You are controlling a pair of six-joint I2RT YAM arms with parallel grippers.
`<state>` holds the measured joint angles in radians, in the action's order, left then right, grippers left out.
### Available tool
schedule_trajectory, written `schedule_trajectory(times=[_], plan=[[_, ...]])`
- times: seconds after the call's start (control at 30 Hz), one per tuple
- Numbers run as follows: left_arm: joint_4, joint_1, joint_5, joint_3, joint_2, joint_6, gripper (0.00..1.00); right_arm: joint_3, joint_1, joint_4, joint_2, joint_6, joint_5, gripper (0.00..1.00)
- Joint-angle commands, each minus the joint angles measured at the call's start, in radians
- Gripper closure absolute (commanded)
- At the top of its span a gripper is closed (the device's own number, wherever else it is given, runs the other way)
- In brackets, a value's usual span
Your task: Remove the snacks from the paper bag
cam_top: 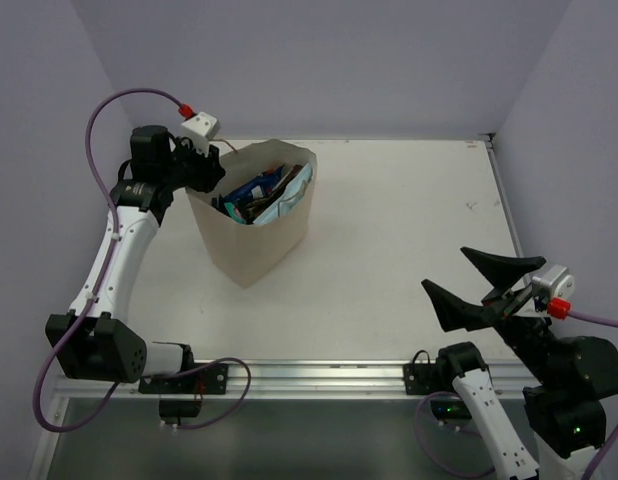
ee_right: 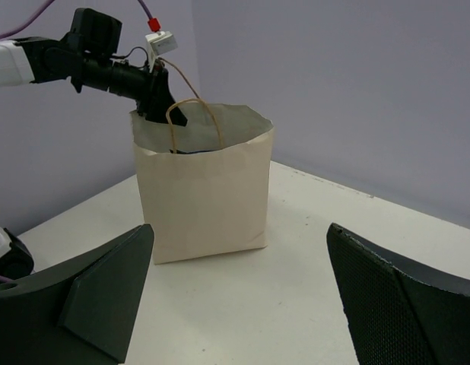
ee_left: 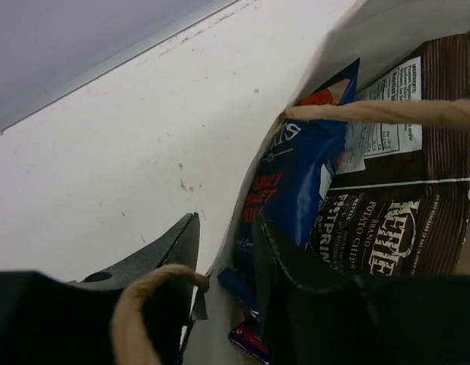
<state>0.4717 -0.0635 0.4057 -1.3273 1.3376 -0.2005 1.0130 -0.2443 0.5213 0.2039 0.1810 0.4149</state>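
Observation:
The tan paper bag [cam_top: 251,240] stands upright at the back left of the table, mouth open. Snacks [cam_top: 257,196] fill it: a dark blue packet [ee_left: 296,175] and a brown chip packet [ee_left: 402,205] show in the left wrist view. My left gripper [ee_left: 226,220] straddles the bag's left rim, one finger outside and one inside against the blue packet. A gap shows on both sides of the paper wall. A twisted handle [ee_left: 132,312] loops over the outer finger. My right gripper [cam_top: 447,268] hangs wide open at the near right, far from the bag [ee_right: 204,198].
The white table [cam_top: 409,220] runs to a metal rail at its near edge. Purple walls close in the back and both sides. The left arm's purple cable [cam_top: 99,120] arcs above the table's left edge.

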Motion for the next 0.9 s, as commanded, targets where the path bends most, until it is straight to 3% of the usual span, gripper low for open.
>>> schedule_trajectory(times=[0.0,0.17,0.27,0.53,0.87], plan=[[-0.041,0.01,0.042,-0.027,0.003,-0.022,0.62,0.002,-0.006,-0.023,0.026,-0.012,0.022,0.01],[-0.03,0.01,0.1,-0.032,0.005,-0.023,0.91,0.002,-0.006,-0.023,0.026,-0.012,0.024,0.01],[-0.022,0.008,0.139,-0.041,0.0,-0.02,0.97,0.004,-0.006,-0.024,0.029,-0.012,0.027,0.01],[-0.008,-0.002,0.263,-0.062,-0.032,0.023,1.0,0.047,-0.006,-0.021,0.103,-0.023,0.099,0.01],[0.033,-0.22,0.041,0.002,-0.167,-0.004,1.0,0.099,-0.006,-0.084,0.25,-0.014,0.209,0.01]])
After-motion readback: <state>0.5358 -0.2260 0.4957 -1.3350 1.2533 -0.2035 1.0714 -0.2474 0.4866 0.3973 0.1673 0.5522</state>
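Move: The left hand's half-open fingers straddle the rim at the paper bag's left side, the paper wall about 1 cm ahead of the hand point and level with it side to side. Inside the bag, some 8 cm lower, the blue snack packet lies about 8 cm right and 2 ahead, the brown chip bag 12 right and level fore-and-aft, and the light blue packet 17 right and 1 back. From the right hand, that rim is roughly 28 cm ahead, 40 left and 12 below. The left fingers close from about half open and pinch the paper bag's left rim, then the hand draws it about 7 cm right and 5 cm back towards the robot, slowly at first and fastest at the end, rising a little and turning some 15 degrees clockwise to tip the bag. Once that pull is under way, the right hand, fingers still wide open, eases about 4 cm forward and left towards the bag, its fingertips tipping slightly down and turning left. ##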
